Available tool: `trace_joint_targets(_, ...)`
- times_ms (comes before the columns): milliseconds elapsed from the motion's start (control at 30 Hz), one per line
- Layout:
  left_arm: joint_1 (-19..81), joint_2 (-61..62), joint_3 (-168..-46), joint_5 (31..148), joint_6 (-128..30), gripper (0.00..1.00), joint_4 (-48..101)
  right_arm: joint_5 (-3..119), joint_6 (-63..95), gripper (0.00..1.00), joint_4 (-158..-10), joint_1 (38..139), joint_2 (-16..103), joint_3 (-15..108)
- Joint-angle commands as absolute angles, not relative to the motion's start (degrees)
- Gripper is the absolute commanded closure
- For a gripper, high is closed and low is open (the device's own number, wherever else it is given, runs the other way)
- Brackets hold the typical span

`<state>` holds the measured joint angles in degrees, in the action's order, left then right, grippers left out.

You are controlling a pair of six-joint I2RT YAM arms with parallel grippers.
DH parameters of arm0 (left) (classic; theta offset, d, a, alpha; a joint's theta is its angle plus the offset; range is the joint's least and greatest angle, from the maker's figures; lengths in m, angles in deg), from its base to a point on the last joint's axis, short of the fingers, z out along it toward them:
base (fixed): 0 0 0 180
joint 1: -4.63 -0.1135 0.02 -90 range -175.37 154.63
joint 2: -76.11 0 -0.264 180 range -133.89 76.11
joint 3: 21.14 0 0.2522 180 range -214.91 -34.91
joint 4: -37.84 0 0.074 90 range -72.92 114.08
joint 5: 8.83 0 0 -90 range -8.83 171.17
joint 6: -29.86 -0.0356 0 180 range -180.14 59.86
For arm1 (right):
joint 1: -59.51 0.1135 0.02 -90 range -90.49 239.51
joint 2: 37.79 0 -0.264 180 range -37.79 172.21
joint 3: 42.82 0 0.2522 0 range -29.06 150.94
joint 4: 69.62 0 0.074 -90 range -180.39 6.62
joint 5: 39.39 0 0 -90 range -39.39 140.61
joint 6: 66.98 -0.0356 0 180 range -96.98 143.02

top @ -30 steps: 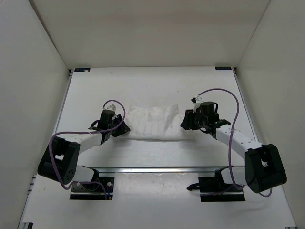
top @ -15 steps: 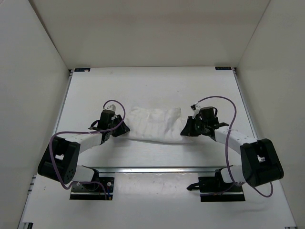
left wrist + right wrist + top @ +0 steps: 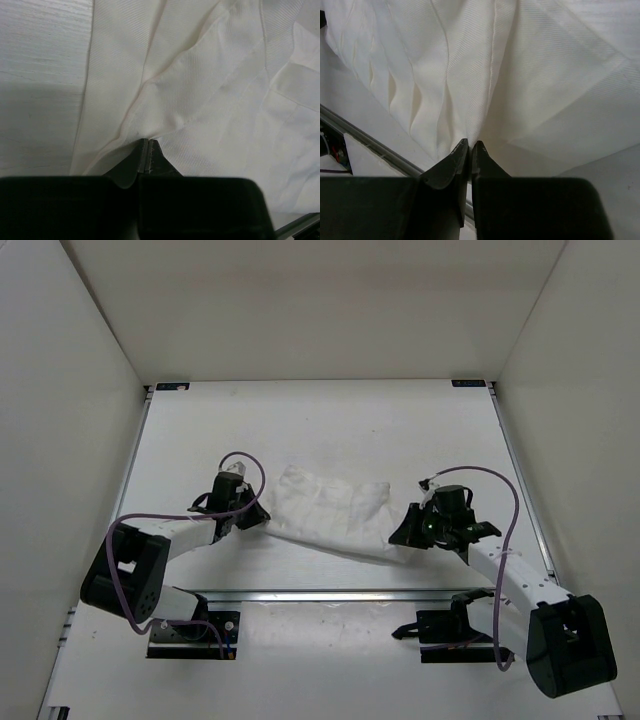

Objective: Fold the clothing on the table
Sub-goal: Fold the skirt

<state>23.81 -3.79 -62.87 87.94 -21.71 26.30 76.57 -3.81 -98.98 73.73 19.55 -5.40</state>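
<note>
The white clothing (image 3: 330,510) lies stretched across the middle of the table (image 3: 320,420), with creases running along it. My left gripper (image 3: 262,518) is at its left end and shut on a fold of the fabric; in the left wrist view the fingertips (image 3: 145,141) pinch the clothing (image 3: 200,75) where its wrinkles meet. My right gripper (image 3: 400,538) holds the right end, nearer the front. In the right wrist view it (image 3: 471,143) is shut on a pleated edge of the clothing (image 3: 470,60).
A metal rail (image 3: 330,594) crosses the table's near part, just in front of the clothing, and shows in the right wrist view (image 3: 350,127). The arm bases (image 3: 195,628) (image 3: 455,630) sit in front of it. Beige walls enclose three sides.
The left gripper has shut on the clothing's left end. The right gripper, shut on the right end, has moved toward the near right, dragging that end forward and stretching the cloth.
</note>
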Motion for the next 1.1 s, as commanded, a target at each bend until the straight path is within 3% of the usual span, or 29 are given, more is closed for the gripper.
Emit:
trace_joint_targets(0, 24.58, -5.44, -62.06, 85.84, -22.00, 1.00, 24.79, 74.96, -4.32, 1.00, -103.94, 74.18, 19.42, -4.71)
trace_joint_targets(233, 25.02, -6.15, -62.41, 85.83, -21.74, 1.00, 25.13, 66.28, -3.87, 1.00, -113.53, 82.52, 25.74, -0.76)
trace_joint_targets(400, 24.85, -5.45, -62.15, 85.74, -21.47, 1.00, 24.52, 62.66, -0.98, 1.00, -117.75, 82.80, 30.75, 2.76)
trace_joint_targets(633, 25.19, -0.71, -60.22, 84.51, -20.51, 1.00, 24.17, 58.53, 1.58, 1.00, -113.01, 82.01, 43.67, 8.03)
trace_joint_targets(933, 26.08, 5.10, -59.25, 82.67, -20.94, 1.00, 19.60, 53.79, 4.56, 1.00, -110.72, 81.66, 59.67, 26.37)
trace_joint_targets(1000, 25.46, 5.10, -61.00, 83.89, -21.21, 0.87, 18.90, 51.42, 6.49, 1.00, -111.94, 81.91, 59.42, 31.56)
trace_joint_targets(1067, 25.46, 5.19, -64.25, 84.69, -21.65, 0.67, 16.97, 47.64, 7.81, 1.00, -112.30, 81.83, 56.78, 34.48)
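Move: The skirt's folded bundle centres roughly 13 cm left of the right hand, 7 cm farther out and 5 cm below; its far right corner is about 14 cm ahead of that hand and 2 cm to the left, also 5 cm lower. From the left hand, the skirt's middle is some 14 cm right and 1 cm ahead, at about its height, with the far left corner about 12 cm ahead and 5 cm right, level with it. Still pinching the skirt's near right end, the right hand draws it back and down about 4 cm each, then sweeps low forward some 12 cm along the table, its wrist rolling left side down about 25 degrees. The left hand keeps the near left end, easing slightly right, then back about 3 cm and a little left; its fingers start to part at the end. ##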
